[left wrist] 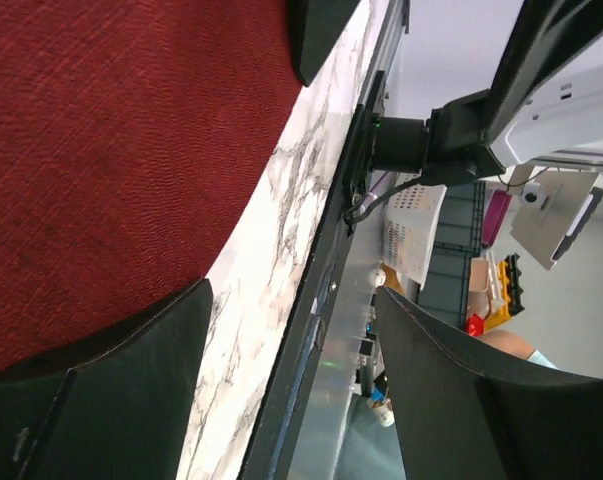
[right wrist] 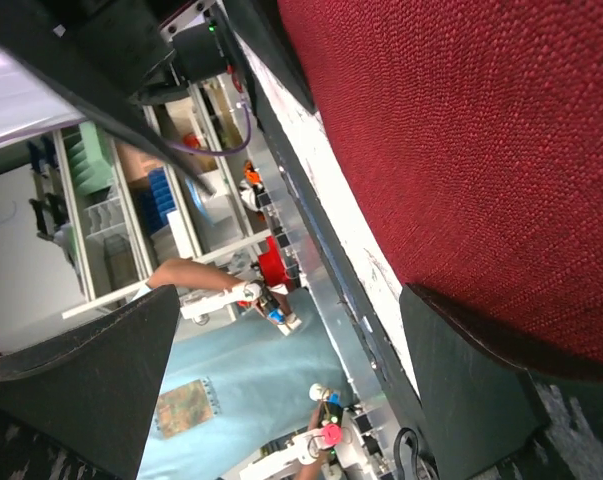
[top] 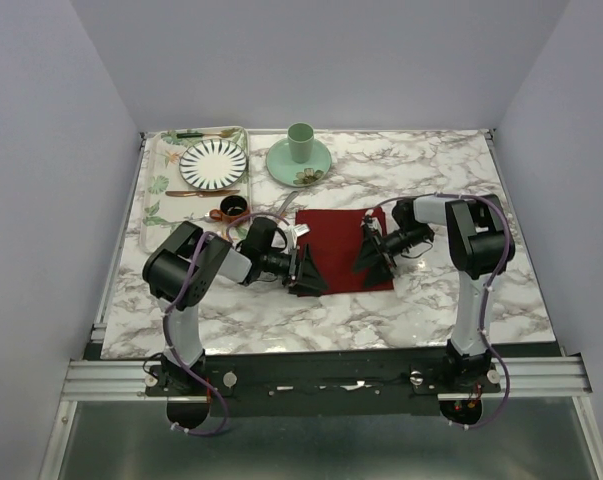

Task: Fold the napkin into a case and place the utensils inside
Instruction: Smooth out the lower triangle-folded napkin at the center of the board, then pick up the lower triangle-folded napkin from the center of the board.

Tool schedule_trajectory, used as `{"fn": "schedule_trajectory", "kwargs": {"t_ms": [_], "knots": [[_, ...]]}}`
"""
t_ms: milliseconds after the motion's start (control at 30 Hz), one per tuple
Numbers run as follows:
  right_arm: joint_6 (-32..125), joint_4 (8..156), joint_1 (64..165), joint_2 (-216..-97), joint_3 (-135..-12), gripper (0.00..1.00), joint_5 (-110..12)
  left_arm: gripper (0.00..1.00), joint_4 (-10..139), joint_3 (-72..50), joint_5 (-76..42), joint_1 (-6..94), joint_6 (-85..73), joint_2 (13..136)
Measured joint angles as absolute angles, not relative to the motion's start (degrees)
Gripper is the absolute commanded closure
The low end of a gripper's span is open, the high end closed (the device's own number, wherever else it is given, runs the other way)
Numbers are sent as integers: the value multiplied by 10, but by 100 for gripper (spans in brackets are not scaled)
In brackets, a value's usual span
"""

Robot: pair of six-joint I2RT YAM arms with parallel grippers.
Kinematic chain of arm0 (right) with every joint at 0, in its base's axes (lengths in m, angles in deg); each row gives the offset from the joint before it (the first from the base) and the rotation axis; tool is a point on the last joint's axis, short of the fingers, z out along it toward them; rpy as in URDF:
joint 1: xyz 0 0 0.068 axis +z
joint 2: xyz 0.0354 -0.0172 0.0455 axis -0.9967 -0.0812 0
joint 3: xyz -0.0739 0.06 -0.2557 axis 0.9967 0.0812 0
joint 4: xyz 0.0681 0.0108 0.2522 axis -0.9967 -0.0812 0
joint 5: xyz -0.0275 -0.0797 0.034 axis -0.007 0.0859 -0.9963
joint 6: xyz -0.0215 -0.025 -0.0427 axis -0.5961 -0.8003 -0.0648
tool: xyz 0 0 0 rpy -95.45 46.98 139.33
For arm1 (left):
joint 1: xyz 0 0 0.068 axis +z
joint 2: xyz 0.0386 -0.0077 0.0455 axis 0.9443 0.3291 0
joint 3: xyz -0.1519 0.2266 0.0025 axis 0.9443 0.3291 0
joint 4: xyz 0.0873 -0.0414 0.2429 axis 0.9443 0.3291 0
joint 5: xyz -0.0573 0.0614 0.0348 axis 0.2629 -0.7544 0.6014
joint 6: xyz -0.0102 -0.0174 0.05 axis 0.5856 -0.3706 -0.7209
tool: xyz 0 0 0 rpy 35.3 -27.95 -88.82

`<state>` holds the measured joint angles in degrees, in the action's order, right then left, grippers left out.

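The dark red napkin (top: 339,238) lies flat on the marble table just ahead of both arms. My left gripper (top: 310,272) hovers at its near left corner, turned on its side, jaws wide open and empty. In the left wrist view the napkin (left wrist: 111,150) fills the upper left, and one finger (left wrist: 101,390) of the left gripper (left wrist: 291,340) sits over its edge. My right gripper (top: 373,252) stands open and empty over the napkin's right part. In the right wrist view the cloth (right wrist: 481,150) reaches one finger (right wrist: 471,400) of the right gripper (right wrist: 281,340). The utensils lie on a tray at the back left.
A patterned tray (top: 156,190) at the back left holds a striped plate (top: 213,163), a green-handled utensil (top: 196,134) and a brown-gold utensil (top: 203,193). A small dark cup (top: 232,206) stands on it. A green cup (top: 300,143) sits on a green saucer (top: 316,165).
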<state>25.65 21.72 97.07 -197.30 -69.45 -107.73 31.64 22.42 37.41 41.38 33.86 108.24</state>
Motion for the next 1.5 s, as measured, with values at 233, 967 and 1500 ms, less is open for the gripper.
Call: {"fn": "schedule_trajectory", "kwargs": {"t_ms": [233,967,1500], "knots": [[251,247,968,-1952,-654,0,-1080,39,408,204,365,421,291,1081],[327,217,853,-1994,-909,36,-1055,69,731,-72,268,400,-37,1085],[334,266,856,-1988,-715,36,-1023,72,813,18,262,380,-90,1097]]}}
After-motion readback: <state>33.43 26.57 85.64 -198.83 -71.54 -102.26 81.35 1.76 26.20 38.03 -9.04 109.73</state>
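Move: The napkin lies flat under both hands at its near part. Its middle is about 8 cm ahead and 7 cm right of the left hand, and some 6 cm ahead and 7 cm left of the right hand, about 2 cm below both. From the left hand, the silver knife is roughly 16 cm ahead and 9 cm left, the brown mug about 19 cm ahead and 20 cm left, and the green plate some 30 cm ahead and 4 cm left. Both hands lift, narrowing their fingers, reach forward 8–13 cm, lower onto the napkin and drag it back about 7 cm. ##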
